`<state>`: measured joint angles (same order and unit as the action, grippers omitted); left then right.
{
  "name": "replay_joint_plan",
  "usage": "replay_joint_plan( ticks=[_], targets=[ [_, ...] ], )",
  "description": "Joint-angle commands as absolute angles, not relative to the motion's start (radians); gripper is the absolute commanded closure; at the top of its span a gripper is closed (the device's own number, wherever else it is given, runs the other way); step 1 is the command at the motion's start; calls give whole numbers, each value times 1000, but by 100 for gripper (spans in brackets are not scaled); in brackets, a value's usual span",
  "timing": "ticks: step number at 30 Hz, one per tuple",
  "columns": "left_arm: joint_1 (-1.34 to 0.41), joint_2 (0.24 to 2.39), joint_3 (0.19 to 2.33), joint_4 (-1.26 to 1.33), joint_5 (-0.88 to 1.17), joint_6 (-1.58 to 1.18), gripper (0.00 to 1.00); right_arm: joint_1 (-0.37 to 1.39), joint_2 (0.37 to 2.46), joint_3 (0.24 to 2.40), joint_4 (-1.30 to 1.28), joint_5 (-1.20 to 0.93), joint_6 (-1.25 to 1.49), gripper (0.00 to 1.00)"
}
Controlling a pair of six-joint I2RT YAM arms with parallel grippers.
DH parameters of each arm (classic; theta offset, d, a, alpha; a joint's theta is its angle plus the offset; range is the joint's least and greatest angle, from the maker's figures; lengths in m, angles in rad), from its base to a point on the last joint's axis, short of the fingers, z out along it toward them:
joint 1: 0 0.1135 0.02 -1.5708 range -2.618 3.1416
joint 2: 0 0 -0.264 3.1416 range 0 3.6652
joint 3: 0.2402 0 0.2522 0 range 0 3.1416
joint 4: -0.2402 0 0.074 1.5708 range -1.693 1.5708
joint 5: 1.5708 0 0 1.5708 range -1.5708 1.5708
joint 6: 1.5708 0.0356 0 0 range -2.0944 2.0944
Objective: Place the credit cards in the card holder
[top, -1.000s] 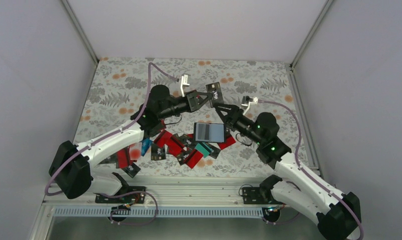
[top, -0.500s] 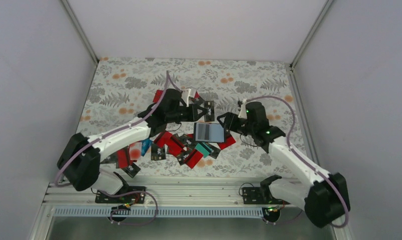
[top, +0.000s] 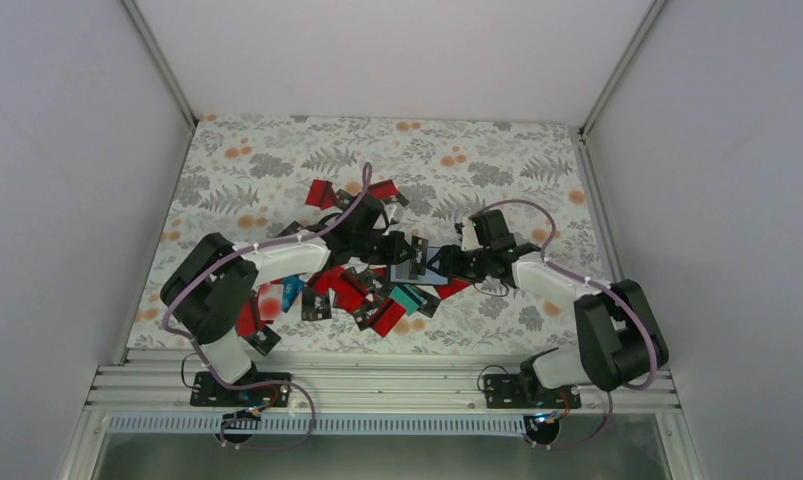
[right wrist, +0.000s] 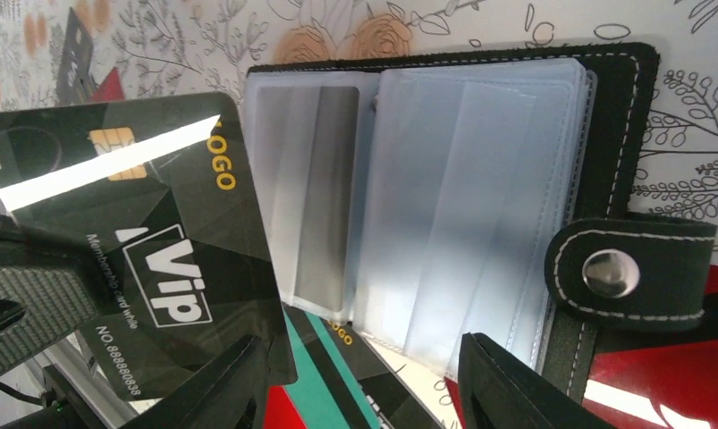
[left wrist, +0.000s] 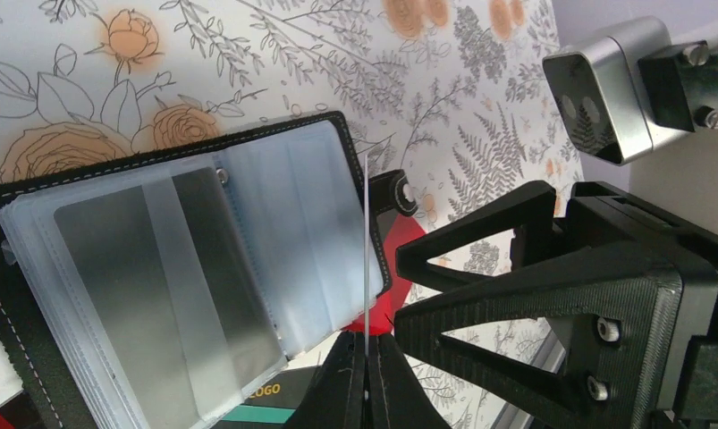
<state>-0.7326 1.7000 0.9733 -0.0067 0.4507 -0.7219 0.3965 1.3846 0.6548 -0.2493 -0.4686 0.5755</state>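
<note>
The card holder (right wrist: 462, 179) lies open on the flowered cloth, its clear sleeves up and its snap strap (right wrist: 623, 273) to the right. My left gripper (left wrist: 366, 353) is shut on a black VIP credit card (right wrist: 158, 259), held on edge (left wrist: 366, 250) over the holder's (left wrist: 203, 250) sleeves. My right gripper (right wrist: 364, 393) is open at the holder's right edge, one finger (right wrist: 230, 389) just under the card's corner. From above, the left gripper (top: 405, 247) and right gripper (top: 447, 262) meet over the holder (top: 427, 272). Loose red, black and teal credit cards (top: 357, 295) lie in a heap beside it.
More red cards (top: 322, 192) lie behind the left arm on the cloth. A teal-striped card (right wrist: 337, 375) and a red card (right wrist: 659, 375) stick out from under the holder. Grey walls close in the table (top: 537, 150) on three sides.
Both arms came down from mid-air to the card holder. The left gripper brought the black card down with it, to the sleeves. The right gripper's jaws spread wider.
</note>
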Motion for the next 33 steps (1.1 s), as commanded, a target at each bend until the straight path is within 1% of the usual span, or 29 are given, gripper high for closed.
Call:
replay_joint_plan(
  ticks=[1, 11, 24, 33],
  targets=[
    [-736, 1733, 999, -11, 477, -702, 98, 372, 1440, 675, -204, -515, 527, 45],
    [-737, 1837, 1035, 2, 487, -707, 98, 301, 1508, 667, -195, -496, 500, 45],
    [-736, 1874, 1059, 0, 440, -720, 98, 258, 1523, 618, -169, -506, 482, 46],
    [-736, 1906, 1063, 11, 438, -749, 98, 247, 1530, 618, -169, -523, 472, 50]
  ],
)
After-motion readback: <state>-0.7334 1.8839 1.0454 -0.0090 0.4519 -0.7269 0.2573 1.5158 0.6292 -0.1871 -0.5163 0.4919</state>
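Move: The left hand holds a black VIP card; the open card holder's middle is roughly 3 cm to its right, 1 cm back and 8 cm below, and the teal card is about 9 cm back and level sideways. From the right hand, the outer edge of the holder's right page is some 3 cm right, 1 cm ahead and 4 cm below, the strap about 4 cm right and 1 cm ahead, and a red card 4 cm back, 3 cm right. Still pinching the black card, the left hand sinks about 5 cm towards the middle of the card holder, easing up slightly halfway before sinking again, and takes the card's free edge to the right page beside the spine. The right hand, fingers staying about half open, goes down and then right with a little forward, some 5 cm altogether, to the outer edge of the right page by the strap. ##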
